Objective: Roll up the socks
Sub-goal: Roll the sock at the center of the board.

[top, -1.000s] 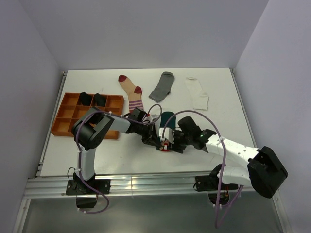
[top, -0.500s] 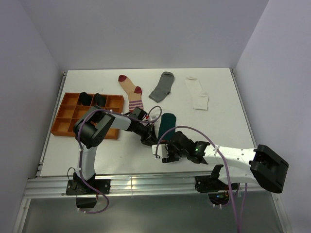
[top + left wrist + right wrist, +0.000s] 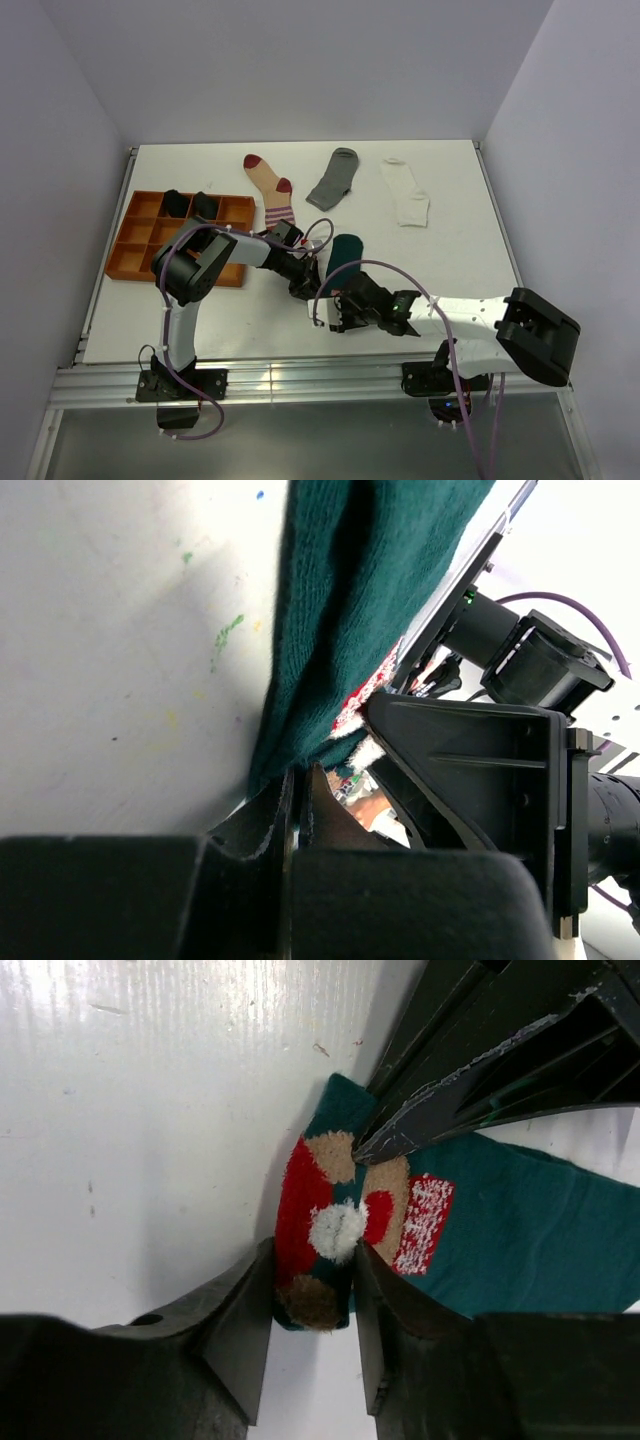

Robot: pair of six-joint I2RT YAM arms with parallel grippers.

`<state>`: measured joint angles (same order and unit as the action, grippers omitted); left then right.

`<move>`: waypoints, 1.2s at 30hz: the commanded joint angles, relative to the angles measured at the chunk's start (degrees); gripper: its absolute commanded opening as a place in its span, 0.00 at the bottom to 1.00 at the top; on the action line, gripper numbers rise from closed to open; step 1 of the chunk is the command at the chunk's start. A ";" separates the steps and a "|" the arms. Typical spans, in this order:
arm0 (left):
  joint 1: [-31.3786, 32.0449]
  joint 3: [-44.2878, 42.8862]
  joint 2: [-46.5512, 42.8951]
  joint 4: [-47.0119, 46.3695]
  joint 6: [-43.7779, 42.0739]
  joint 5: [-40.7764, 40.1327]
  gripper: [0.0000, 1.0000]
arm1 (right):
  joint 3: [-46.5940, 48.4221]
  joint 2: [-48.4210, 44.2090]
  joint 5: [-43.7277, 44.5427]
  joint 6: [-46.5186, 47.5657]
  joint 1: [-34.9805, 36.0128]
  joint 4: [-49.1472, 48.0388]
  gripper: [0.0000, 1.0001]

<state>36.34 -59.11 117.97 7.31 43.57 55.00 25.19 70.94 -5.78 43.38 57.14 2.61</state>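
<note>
The dark teal sock [image 3: 346, 253] lies mid-table, its near end folded into a small roll showing the Christmas figure [image 3: 338, 1228]. My left gripper [image 3: 298, 772] is shut on the sock's edge beside that roll; its black fingers [image 3: 440, 1110] show in the right wrist view. My right gripper [image 3: 312, 1295] has both jaws pressed against the sides of the roll. From above, the left gripper [image 3: 303, 283] and right gripper [image 3: 333, 305] meet at the sock's near end. A beige red-striped sock [image 3: 270, 190], a grey sock [image 3: 333, 178] and a white sock [image 3: 405, 190] lie flat at the back.
The orange compartment tray [image 3: 135, 262] stands at the left, with two black socks [image 3: 190, 204] in its far compartments. Walls close the table on three sides. Cables loop over both arms near the sock.
The right gripper swung left and nearer around the sock's near end, and its jaws narrowed onto the roll. The left gripper stayed shut on the sock, almost unmoved.
</note>
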 commanded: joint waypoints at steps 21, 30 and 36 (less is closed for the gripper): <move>-2.15 6.54 -15.31 -6.60 8.55 -17.20 0.29 | 29.81 23.24 -32.00 5.48 -22.86 40.08 0.19; -1.53 15.68 -26.11 -18.38 4.34 -28.97 0.33 | 53.98 48.22 -45.44 14.81 -31.47 71.02 0.20; 3.38 18.16 -31.04 -24.26 -3.04 -38.38 0.36 | 62.87 60.62 -47.83 15.69 -35.43 79.92 0.20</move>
<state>37.26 -41.36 90.19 -9.76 45.80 22.70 85.38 128.73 -52.12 56.60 23.22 72.64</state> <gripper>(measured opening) 0.351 0.217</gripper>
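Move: The bear-patterned near end of the green sock is folded up and already stands between the right hand's parted fingers, its middle about 2 cm to their left and at their height. From the left hand that middle lies roughly 2 cm to the right and 1 cm back. The sock's flat part has its middle some 9 cm ahead of the right hand and 1 cm left; the gray sock lies about 31 cm straight ahead. Closing by about half its gap, the right hand pinches the folded end, then goes forward roughly 5 cm in a low arc, rising some 2 cm and sinking again, while turning over about 70 degrees so its fingers come to point back under the wrist. The left hand, shut at the crease, opens partly and comes free forward, up and to the left. ##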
